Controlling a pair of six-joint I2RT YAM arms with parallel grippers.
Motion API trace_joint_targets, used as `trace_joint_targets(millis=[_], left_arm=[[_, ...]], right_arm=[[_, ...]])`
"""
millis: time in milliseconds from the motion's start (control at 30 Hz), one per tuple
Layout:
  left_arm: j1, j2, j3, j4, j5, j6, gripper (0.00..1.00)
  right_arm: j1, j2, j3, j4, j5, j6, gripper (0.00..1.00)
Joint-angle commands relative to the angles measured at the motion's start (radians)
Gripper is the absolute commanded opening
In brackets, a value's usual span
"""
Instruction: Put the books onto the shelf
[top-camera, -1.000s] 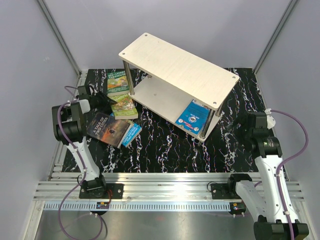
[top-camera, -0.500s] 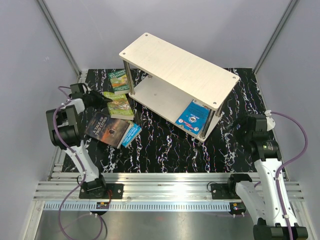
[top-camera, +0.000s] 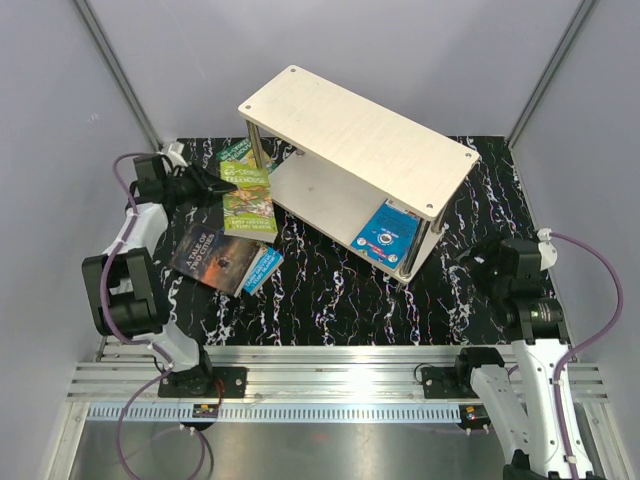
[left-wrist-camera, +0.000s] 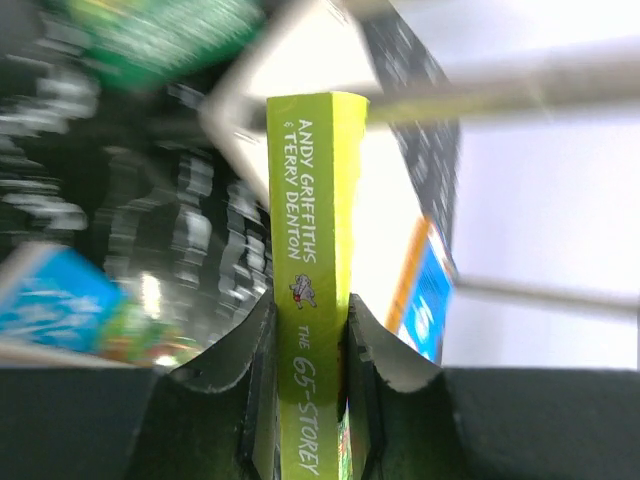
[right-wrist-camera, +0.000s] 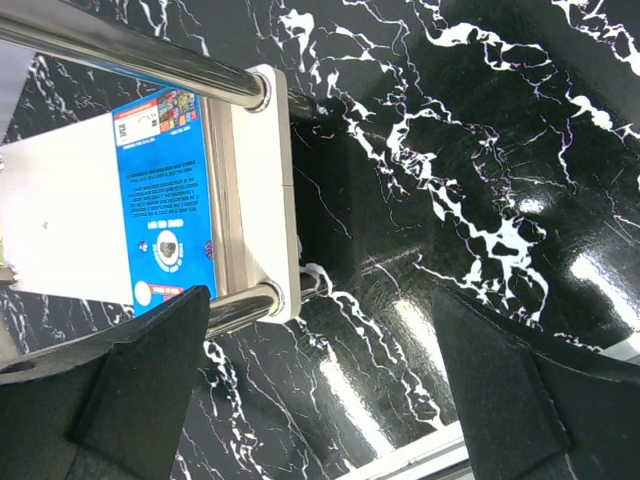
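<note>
My left gripper (top-camera: 215, 186) is shut on a green book (top-camera: 248, 200), holding it off the table just left of the shelf (top-camera: 360, 140). The left wrist view shows both jaws pressed against the lime-green spine of that book (left-wrist-camera: 312, 200), with my left gripper (left-wrist-camera: 310, 315) facing the shelf's lower board (left-wrist-camera: 385, 200). A blue book (top-camera: 388, 235) lies on the lower board's right end. A second green book (top-camera: 233, 150) lies behind, by the shelf's rear left post. A dark brown book (top-camera: 215, 255) rests on another blue one (top-camera: 266, 268). My right gripper (right-wrist-camera: 325, 390) is open over bare table beside the shelf's corner (right-wrist-camera: 262, 190).
The black marbled tabletop (top-camera: 340, 290) is ringed by grey walls. An aluminium rail (top-camera: 330, 385) runs along the near edge by the arm bases. The shelf's metal posts (right-wrist-camera: 120, 55) stand between the two boards at the corners.
My left gripper has closed on the green book and carried it up and toward the back, nearer the shelf. The right arm has drifted slightly toward the near side, still open.
</note>
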Motion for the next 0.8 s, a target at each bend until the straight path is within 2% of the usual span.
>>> trace_joint_targets(millis=[0, 133, 200, 333, 567, 633, 767], left_arm=[[-0.117, -0.064, -0.01, 0.055, 0.212, 0.019, 0.0], [-0.257, -0.089, -0.026, 0.136, 0.243, -0.04, 0.0], [-0.341, -0.086, -0.027, 0.24, 0.252, -0.083, 0.0], [-0.458, -0.028, 0.019, 0.312, 0.234, -0.131, 0.0], [-0.602, 0.201, 0.18, 0.683, 0.217, -0.415, 0.0], [-0.624, 0.293, 0.236, 0.723, 0.215, -0.478, 0.0], [-0.691, 0.432, 0.367, 0.75, 0.206, -0.513, 0.0]], right_arm=[[-0.001, -0.027, 0.002, -0.006, 0.0, 0.018, 1.0], [-0.001, -0.053, 0.012, -0.046, -0.005, 0.028, 1.0], [0.001, -0.062, 0.019, -0.077, -0.011, 0.031, 1.0], [0.001, -0.103, 0.031, -0.124, -0.033, 0.038, 1.0], [0.001, -0.157, 0.077, -0.229, -0.042, 0.026, 1.0], [0.001, -0.171, 0.085, -0.256, -0.057, 0.02, 1.0], [0.001, -0.191, 0.112, -0.304, -0.06, -0.003, 1.0]])
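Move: The left hand already holds the green 65-Storey book. The blue book on the shelf's lower board, the side it is being taken to, lies about 40 cm to the right, some 5 cm nearer the base and 15 cm lower. The shelf's near left post stands about 8 cm right and 6 cm ahead. The treehouse book lies roughly 15 cm straight ahead; the dark book is 11 cm back and 5 cm left. From the right hand, the blue book is about 17 cm ahead and 18 cm left. Rightward in a fast sweep of about 30 cm, the left hand carries the green book towards the blue book, first drawing back around the near left post and rising slightly, then curving forward into the shelf's open front and starting to sink. The wrist swings clockwise some 40 degrees with a slight roll, fingers keeping their pinch. The open right hand backs off a little. ##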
